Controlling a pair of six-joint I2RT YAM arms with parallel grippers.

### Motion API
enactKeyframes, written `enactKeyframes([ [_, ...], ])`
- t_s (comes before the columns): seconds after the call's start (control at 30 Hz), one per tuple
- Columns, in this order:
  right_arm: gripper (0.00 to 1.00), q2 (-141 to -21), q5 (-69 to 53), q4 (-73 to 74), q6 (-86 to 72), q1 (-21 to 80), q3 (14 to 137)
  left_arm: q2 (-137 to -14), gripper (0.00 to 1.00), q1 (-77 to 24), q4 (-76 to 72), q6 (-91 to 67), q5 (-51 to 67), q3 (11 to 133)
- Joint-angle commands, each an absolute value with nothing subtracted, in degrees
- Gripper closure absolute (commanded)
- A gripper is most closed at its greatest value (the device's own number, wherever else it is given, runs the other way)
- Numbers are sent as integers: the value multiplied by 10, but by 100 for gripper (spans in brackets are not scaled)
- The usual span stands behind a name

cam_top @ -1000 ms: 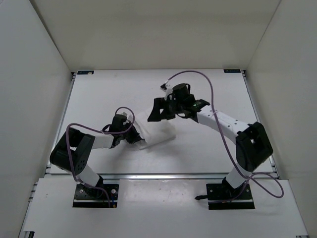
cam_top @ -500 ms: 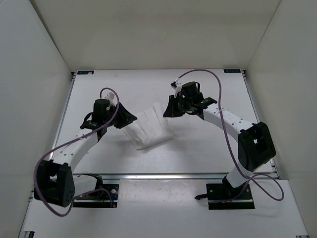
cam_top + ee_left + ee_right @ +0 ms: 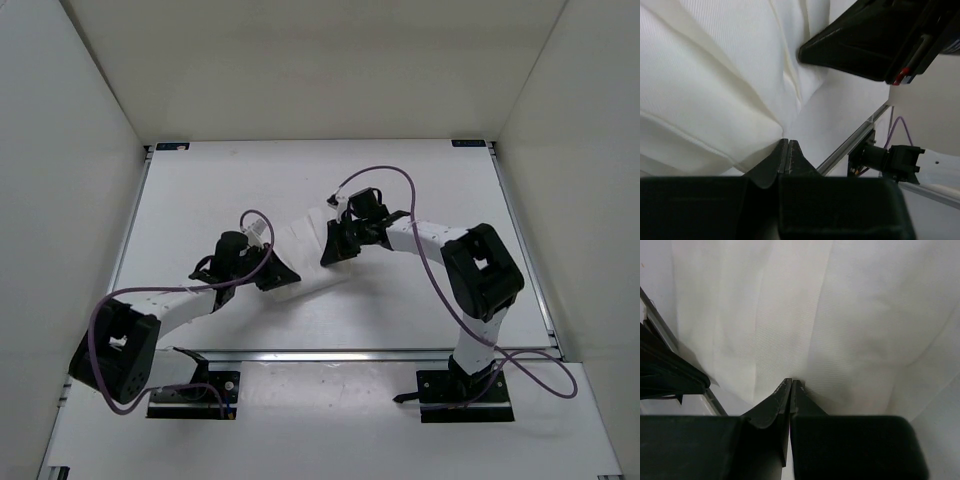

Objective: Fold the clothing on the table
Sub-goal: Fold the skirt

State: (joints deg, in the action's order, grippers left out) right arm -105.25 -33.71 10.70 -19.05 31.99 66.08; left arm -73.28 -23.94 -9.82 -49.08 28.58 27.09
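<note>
The white clothing [image 3: 300,245] lies wrinkled in the middle of the table [image 3: 200,190]. My left gripper [image 3: 279,277] sits at its near-left edge, jaws shut, and the tips [image 3: 788,141] pinch the rim of a fold in the clothing [image 3: 715,75]. At the garment's far-right edge is my right gripper [image 3: 328,254], also shut. In the right wrist view its tips [image 3: 791,381] press into the clothing [image 3: 850,310], and creases run out from them. The two grippers face each other across the fabric, a short span apart.
The aluminium rail [image 3: 380,352] runs along the table's front edge, with both arm bases in front of it. White side walls [image 3: 80,150] close in left, right and back. The right gripper's black body [image 3: 865,45] fills the left wrist view's top right.
The left arm has swung from the cloth's far-left side back to its near-left edge and shut. The right gripper has moved nearer and left onto the cloth's far-right edge.
</note>
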Motion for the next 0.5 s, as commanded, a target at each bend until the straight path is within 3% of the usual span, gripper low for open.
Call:
enactKeyframes([
  [0.0,100,-1061,-357,64,-174,309,656,-730,100,-258,-128,-489,259,256],
  [0.27,99,-1043,-355,106,-143,265,677,-669,100,-185,-2,-427,193,231],
  [0.37,95,-1011,-341,147,-140,249,717,-609,83,-153,15,-428,232,257],
  [0.43,49,-989,-278,192,-136,248,756,-571,60,-149,71,-388,208,331],
  [0.47,42,-977,-265,221,-126,245,784,-564,51,-150,112,-352,200,371],
])
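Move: The folded skirt lies under and between the two shut grippers. Its middle is about 5 cm ahead of the left hand, 3 cm to its right and some 7 cm below; from the right hand it is about 2 cm ahead, 3 cm left and 5 cm below. Its near corner is some 5 cm back and 3 cm left of the left hand, and its right corner roughly 3 cm back and 6 cm right of the right hand. Leftward goes the left hand, out over the skirt's left edge by about 6 cm, sinking some 4 cm with fingers shut, then rising past its starting height as they open nearly halfway. The right hand, shut, dips slightly, slides low over the cloth forward and right by about 4 cm each way towards the right edge, then lifts and opens halfway. Contact with the cloth isn't clear. ##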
